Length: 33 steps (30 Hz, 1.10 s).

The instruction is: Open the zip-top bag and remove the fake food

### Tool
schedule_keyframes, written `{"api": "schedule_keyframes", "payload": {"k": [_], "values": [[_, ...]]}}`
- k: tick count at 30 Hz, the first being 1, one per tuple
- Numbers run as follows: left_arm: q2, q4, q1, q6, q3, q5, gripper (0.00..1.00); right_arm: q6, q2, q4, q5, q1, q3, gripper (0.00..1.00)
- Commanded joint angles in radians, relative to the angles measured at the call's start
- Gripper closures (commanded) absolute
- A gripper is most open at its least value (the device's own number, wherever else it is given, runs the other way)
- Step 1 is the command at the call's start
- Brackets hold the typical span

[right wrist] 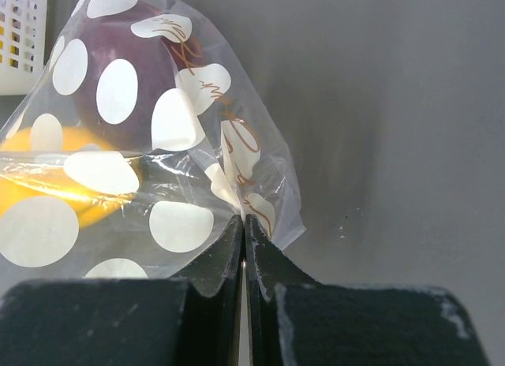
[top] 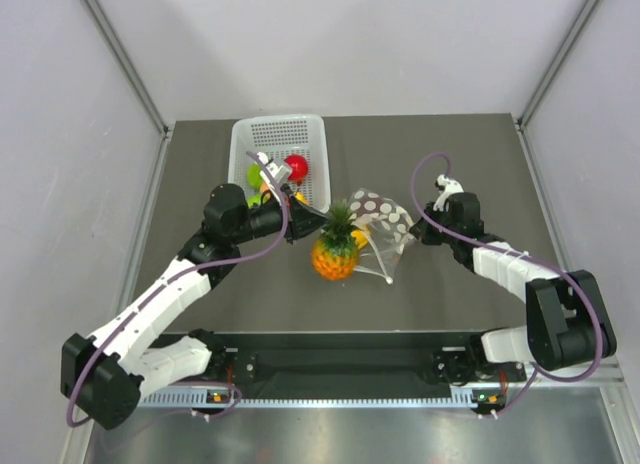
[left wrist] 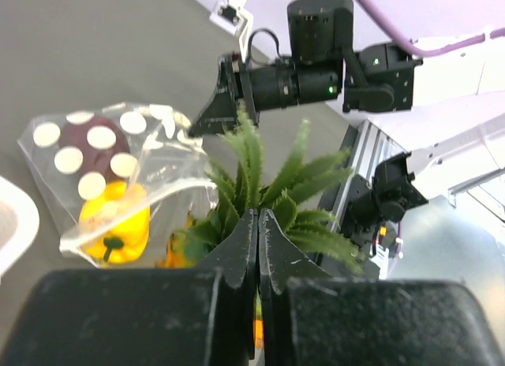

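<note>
The zip-top bag [top: 383, 222], clear with cream dots, lies at mid-table. My right gripper [top: 412, 234] is shut on the bag's right corner [right wrist: 260, 208], the jaws [right wrist: 243, 218] pinching the plastic. Inside the bag [left wrist: 110, 177] sit a maroon piece [right wrist: 134, 62] and a yellow pepper [left wrist: 114, 224]. The orange pineapple [top: 335, 256] hangs in the air by the bag's left edge, its green leafy top [left wrist: 260, 173] pointing toward the left arm. My left gripper [top: 300, 222] is shut on those leaves, with green showing between the closed tips [left wrist: 258, 212].
A white perforated basket [top: 280, 134] stands behind the left gripper with a red apple [top: 297, 167] and green pieces in it. The basket's corner [right wrist: 20, 35] shows in the right wrist view. Grey walls enclose the dark table [top: 480, 164] on three sides.
</note>
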Motion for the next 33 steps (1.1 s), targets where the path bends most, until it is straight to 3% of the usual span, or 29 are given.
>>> {"api": "schedule_keyframes", "payload": {"k": [1,9,20,28,33], "values": [[0.040,0.155,0.009,-0.035,0.042,0.003,1.00,-0.014,0.011,0.043,-0.015,-0.018,0.007,1.00],[0.075,0.034,0.043,0.001,0.173,-0.011,1.00,-0.019,0.013,0.043,-0.021,-0.018,0.002,1.00],[0.075,-0.098,0.245,-0.028,0.277,0.047,1.00,-0.023,0.036,0.063,-0.034,-0.018,0.002,1.00],[0.202,0.096,0.448,-0.138,0.302,0.087,1.00,-0.026,0.044,0.063,-0.060,-0.018,0.007,1.00],[0.330,0.211,0.489,-0.144,0.348,-0.028,1.00,-0.025,0.038,0.064,-0.066,-0.018,0.004,1.00]]}}
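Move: The left gripper already holds the pineapple by its leaves. The white basket's middle lies about 20 cm ahead of this gripper, 12 cm to its left and 20 cm below. In the basket, the red fruit is some 23 cm ahead and 7 cm left, the yellow fruit 16 cm ahead and 7 cm left; the zip-top bag lies 10 cm ahead and 10 cm right. From the right gripper the basket is about 12 cm ahead and 31 cm left, nearly level. Keep the left fingers shut on the pineapple's leaves and carry it away from the bag to the basket: start forward, then swing left and climb about 6 cm to clear the rim, speeding up forward and left as you begin to sink over it. Go some 20 cm in all, turning the wrist about 25 degrees counter-clockwise. ##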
